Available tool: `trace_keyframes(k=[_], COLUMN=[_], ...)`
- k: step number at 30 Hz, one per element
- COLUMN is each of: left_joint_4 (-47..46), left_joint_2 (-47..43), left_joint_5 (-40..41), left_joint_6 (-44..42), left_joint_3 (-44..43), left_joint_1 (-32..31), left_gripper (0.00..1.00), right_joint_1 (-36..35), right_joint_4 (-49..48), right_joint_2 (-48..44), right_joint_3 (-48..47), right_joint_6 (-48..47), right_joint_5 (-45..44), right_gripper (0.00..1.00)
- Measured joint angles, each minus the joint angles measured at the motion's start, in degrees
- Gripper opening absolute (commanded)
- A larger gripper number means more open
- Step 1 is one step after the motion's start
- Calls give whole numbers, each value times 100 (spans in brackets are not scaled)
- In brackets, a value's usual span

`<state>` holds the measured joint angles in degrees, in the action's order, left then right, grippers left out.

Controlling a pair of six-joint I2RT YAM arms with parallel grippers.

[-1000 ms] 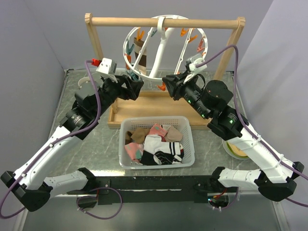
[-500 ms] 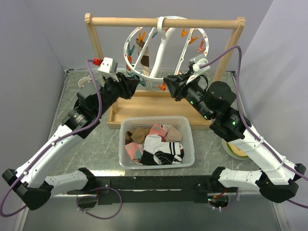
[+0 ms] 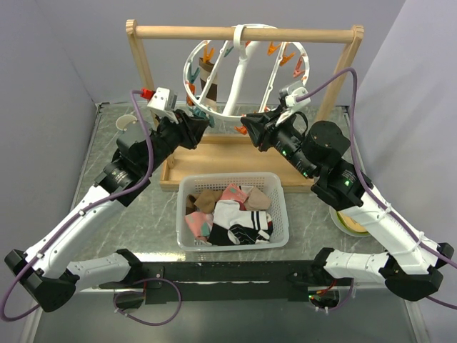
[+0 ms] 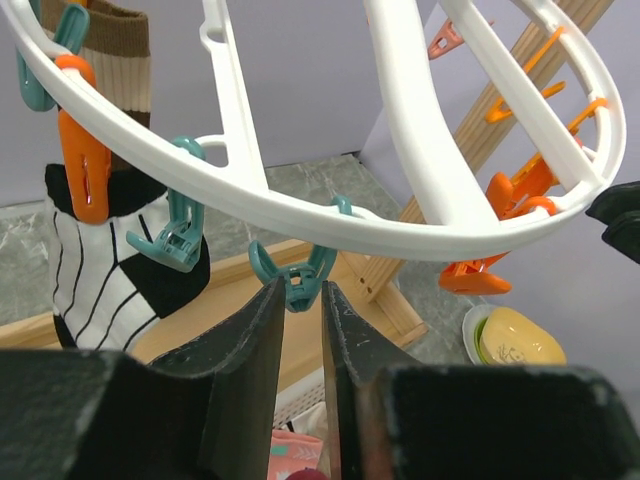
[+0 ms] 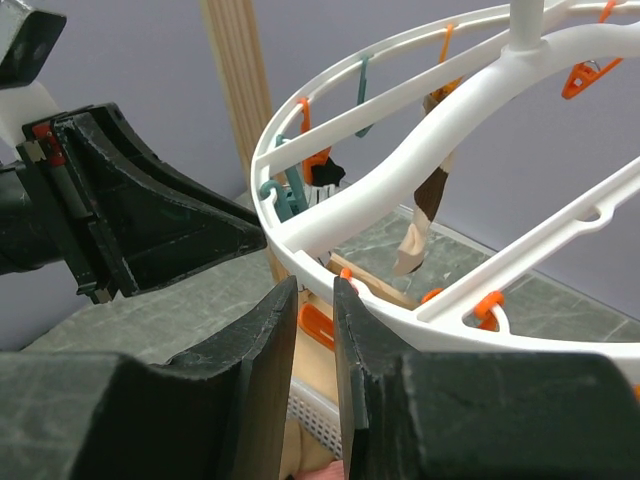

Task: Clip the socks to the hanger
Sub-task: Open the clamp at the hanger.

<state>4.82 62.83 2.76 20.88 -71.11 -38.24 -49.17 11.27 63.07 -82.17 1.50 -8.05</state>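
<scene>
The white ring hanger (image 3: 230, 113) hangs by its hook from the wooden frame. My left gripper (image 3: 204, 123) is at its lower left rim, and in the left wrist view the jaws (image 4: 300, 290) are part open just short of a teal peg (image 4: 296, 283) under the ring (image 4: 300, 215). My right gripper (image 3: 247, 127) is at the lower rim, part open near an orange peg (image 5: 322, 325) below the ring (image 5: 400, 185). A brown-cuffed sock and a black-and-white striped sock (image 4: 95, 285) hang clipped on the left side. Several more socks (image 3: 232, 213) lie in the basket.
The white mesh basket (image 3: 282, 214) stands in front of the wooden frame (image 3: 243, 33) and its base tray (image 3: 214, 153). A plate with a yellow item (image 3: 348, 223) lies at the right, under my right arm. A small white cup (image 3: 127, 122) stands at the back left.
My left gripper has stayed at the ring's lower rim and closed from wide open to part open near the teal peg. My right gripper has stayed near the orange peg, shifting slightly.
</scene>
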Motion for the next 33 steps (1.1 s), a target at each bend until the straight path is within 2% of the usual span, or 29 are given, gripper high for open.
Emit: trace_keyframes(k=[3, 9, 11, 13, 19, 33], left_joint_4=[-68, -144, -162, -170, -308, -452], left_joint_2=[0, -22, -20, -20, -20, 33], left_joint_5=[-9, -90, -120, -153, -365, -505], left_joint_6=[2, 107, 131, 136, 234, 262], left_joint_3=[2, 103, 144, 153, 153, 153], left_joint_1=[0, 37, 57, 63, 83, 109], left_gripper=[31, 26, 32, 46, 54, 60], right_joint_1=[0, -9, -9, -9, -9, -11], right_joint_4=[11, 92, 120, 164, 203, 208], right_joint_2=[-4, -59, -81, -109, -157, -162], right_joint_3=[0, -22, -35, -35, -35, -35], right_joint_6=[15, 15, 15, 15, 17, 17], right_joint_5=[0, -2, -2, -2, -4, 0], right_gripper=[29, 29, 29, 29, 29, 29])
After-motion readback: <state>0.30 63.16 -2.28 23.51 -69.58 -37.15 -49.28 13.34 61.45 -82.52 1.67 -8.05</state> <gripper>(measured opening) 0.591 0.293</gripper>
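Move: The teal clamp that the left hand goes for hangs just beyond its fingertips, about 2 cm ahead, 1 cm right and level; the white rim runs some 3 cm above it. A second teal clamp hangs about 5 cm ahead and 3 cm left of that hand, an orange clamp roughly 9 cm to its right and 1 cm back. From the right hand the aimed-at teal clamp is some 7 cm ahead, 9 cm left and 4 cm lower. No grip on the clamp can be made out: the left hand hovers at the teal clamp under the rim and spreads its fingers to about twice their gap, while it shifts roughly 1 cm right and turns some 5 degrees clockwise. The right hand eases about 1 cm back and to its right beside the rim, then holds still, its small gap unchanged. ##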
